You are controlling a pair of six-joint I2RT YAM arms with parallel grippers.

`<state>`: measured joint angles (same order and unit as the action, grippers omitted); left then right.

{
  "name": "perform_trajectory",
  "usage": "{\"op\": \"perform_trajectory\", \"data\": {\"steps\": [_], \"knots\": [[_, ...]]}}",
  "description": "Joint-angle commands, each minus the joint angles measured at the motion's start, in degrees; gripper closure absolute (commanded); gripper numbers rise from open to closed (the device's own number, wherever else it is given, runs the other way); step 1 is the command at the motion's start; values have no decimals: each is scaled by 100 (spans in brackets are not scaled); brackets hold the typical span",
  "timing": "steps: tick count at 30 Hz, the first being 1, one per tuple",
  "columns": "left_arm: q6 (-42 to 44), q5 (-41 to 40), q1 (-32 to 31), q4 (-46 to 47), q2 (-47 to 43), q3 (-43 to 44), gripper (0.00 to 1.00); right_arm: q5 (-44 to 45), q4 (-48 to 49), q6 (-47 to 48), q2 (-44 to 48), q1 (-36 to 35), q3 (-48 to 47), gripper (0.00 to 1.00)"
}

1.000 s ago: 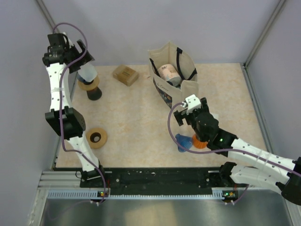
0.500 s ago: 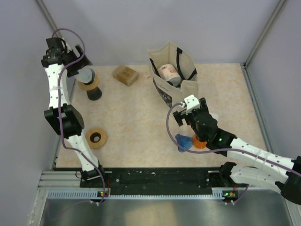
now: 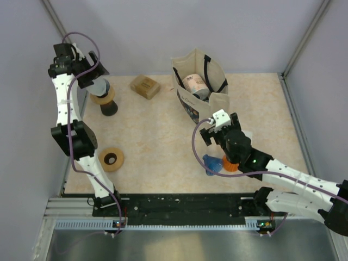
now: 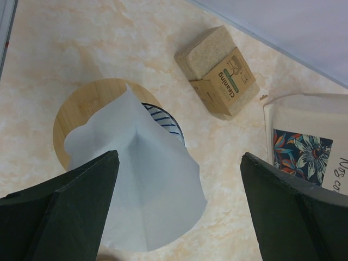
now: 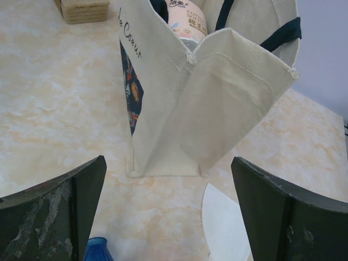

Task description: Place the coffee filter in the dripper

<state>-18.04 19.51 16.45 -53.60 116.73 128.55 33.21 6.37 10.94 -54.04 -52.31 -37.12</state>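
The dripper is a blue-striped cup in a round wooden collar on a black base, at the back left of the table. A white paper coffee filter stands in the cup, its wide edge fanning up towards the left wrist camera and hiding most of the rim. My left gripper hangs open above it, its fingers apart from the paper on both sides. My right gripper is open and empty, well above the table in front of the tote bag.
A brown soap box lies right of the dripper. The tote bag holds a paper-wrapped roll. A second wooden ring lies near the left arm's base. A blue object, an orange one and another white filter lie below my right gripper.
My left arm has come down slightly above the dripper, and the filter has stayed in the cup. The right arm has barely moved.
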Motion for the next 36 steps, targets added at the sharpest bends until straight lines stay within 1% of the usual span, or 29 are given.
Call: {"op": "perform_trajectory", "data": {"steps": [1, 4, 8, 12, 16, 17, 18, 19, 21, 23, 26, 28, 31, 34, 36], "knots": [[20, 88, -1, 236, -519, -58, 1, 63, 189, 14, 7, 20, -58, 1], [-41, 9, -62, 271, -852, -172, 1, 115, 198, -57, 43, 20, -76, 1], [-85, -122, -247, 438, -1546, -462, 1, 203, 180, -188, 183, 28, -93, 1], [-138, -429, -589, 701, -2363, -1023, 1, 124, 40, -346, 446, 28, -102, 1], [-173, -877, -1335, 1114, -3408, -2112, 1, 238, -250, -890, 833, 20, -181, 1], [-217, -948, -1546, 1342, -3663, -2550, 1, 265, -355, -1022, 973, 20, -199, 1], [-330, -992, -1618, 1666, -3988, -3068, 1, 265, -504, -1215, 1088, 28, -216, 1], [-497, -941, -1888, 1991, -4269, -3699, 1, 247, -618, -1391, 1219, 20, -251, 1], [-700, -870, -2171, 2659, -4771, -4686, 1, 256, -1171, -1734, 1500, 28, -295, 1], [-823, -800, -2426, 2829, -5062, -5302, 1, 151, -1584, -2033, 1817, 28, -296, 1], [-990, -633, -2734, 2916, -5265, -6050, 1, -16, -2129, -2454, 2353, 28, -173, 1], [-1035, -492, -2901, 2987, -5309, -6446, 1, 202, -2621, -2963, 2678, 20, -181, 1], [-1052, -422, -3112, 2987, -5283, -6895, 1, 685, -3893, -3973, 2960, 28, -540, 3], [-1219, -326, -3226, 3224, -5213, -7334, 1, 836, -4792, -4467, 2891, 28, -743, 4], [-1280, -71, -3305, 3400, -5117, -7624, 1, 644, -4996, -4426, 2742, 28, -779, 5]]}}
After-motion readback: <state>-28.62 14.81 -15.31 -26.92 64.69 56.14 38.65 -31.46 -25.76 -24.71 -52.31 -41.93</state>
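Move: Standing about 3 cm back of the left hand, a couple to its left and 6 below, is the white filter already in its dripper; the cardboard box lies some 17 cm right and 5 farther out. The loose blue dripper is roughly 50 cm right, 30 back. From the right hand that dripper lies about 7 cm back, 1 left, 20 below; the carafe about 7 back, 8 right; the flat filter 4 ahead, 11 right. Leaving the seated filter with fingers still open, the left hand lifts about 13 cm while drawing back and right, then sinks some 19 cm as it carries on towards the loose blue dripper, turning clockwise. The right hand, empty, shifts about 9 cm right and 8 back, rising slightly and rolling some 30 degrees, to come over the glass carafe. ##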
